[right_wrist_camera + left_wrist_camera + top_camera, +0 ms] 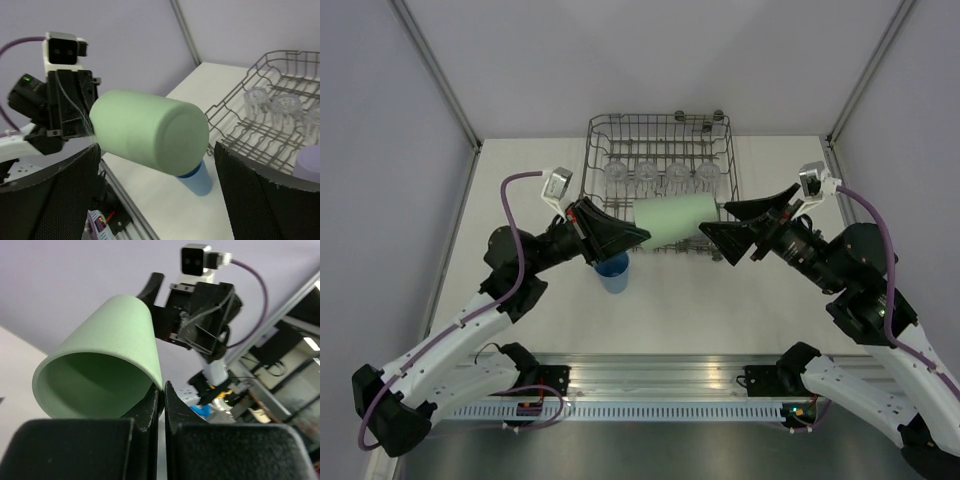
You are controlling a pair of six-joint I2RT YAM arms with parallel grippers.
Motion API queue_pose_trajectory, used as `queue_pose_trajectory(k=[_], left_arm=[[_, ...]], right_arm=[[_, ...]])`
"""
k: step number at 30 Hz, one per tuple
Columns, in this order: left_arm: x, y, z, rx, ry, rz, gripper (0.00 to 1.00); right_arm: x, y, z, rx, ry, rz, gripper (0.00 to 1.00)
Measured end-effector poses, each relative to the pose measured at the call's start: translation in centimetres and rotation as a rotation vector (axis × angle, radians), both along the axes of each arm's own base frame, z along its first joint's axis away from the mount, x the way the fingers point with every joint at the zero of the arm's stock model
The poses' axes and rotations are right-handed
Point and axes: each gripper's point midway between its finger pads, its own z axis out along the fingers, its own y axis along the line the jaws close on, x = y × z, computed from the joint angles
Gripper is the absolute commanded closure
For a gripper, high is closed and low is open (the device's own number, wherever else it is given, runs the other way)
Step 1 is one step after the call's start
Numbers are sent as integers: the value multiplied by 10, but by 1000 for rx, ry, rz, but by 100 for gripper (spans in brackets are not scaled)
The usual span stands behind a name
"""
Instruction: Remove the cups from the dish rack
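Observation:
My left gripper (638,234) is shut on the rim of the green cup (675,214) and holds it on its side in the air in front of the dish rack (598,150). In the left wrist view the fingers (152,405) pinch the rim of the green cup (100,370). My right gripper (712,217) is open, its jaws either side of the cup's closed base (182,137) without touching. The blue cup (613,272) stands on the table below. Several clear glasses (646,172) sit in the rack. A lilac cup (307,160) shows in the rack at the right wrist view's edge.
The rack (235,105) stands at the far middle of the white table (520,200). Grey walls close in the left, right and back. An aluminium rail (650,375) with the arm bases runs along the near edge.

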Motion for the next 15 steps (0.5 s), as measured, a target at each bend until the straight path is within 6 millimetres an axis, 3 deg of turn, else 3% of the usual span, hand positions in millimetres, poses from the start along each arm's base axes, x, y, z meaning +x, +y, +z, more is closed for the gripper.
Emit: queue_pose_trajectory(k=[6, 10, 15], left_arm=[[24, -3, -1, 176, -55, 127, 98], [47, -14, -10, 342, -77, 176, 98], [81, -32, -29, 585, -68, 241, 98]], right_arm=[[13, -20, -23, -89, 33, -131, 2], [17, -44, -36, -152, 55, -247, 2], [15, -75, -32, -207, 64, -368, 2]])
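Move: The left hand has the green cup's rim pinched, the cup's middle about 5 cm to the right, 3 ahead and 2 above. The blue cup stands on the table about 7 cm ahead of that hand, 8 to its left and 36 below. From the empty, wide-open right hand, the green cup's middle is roughly 6 cm left, level fore and aft and 1 above; the purple cup in the rack is some 14 cm ahead, 1 left and 33 below. Forward about 8 cm, and somewhat right and down as it speeds up, the left hand carries the green cup towards the rack, fingers still shut on the rim, rolling them some 35 degrees from slanting up to just below level. The right hand, already open, backs off the cup's closed end, about 7 cm right and 3 down, turning some 20 degrees clockwise. ##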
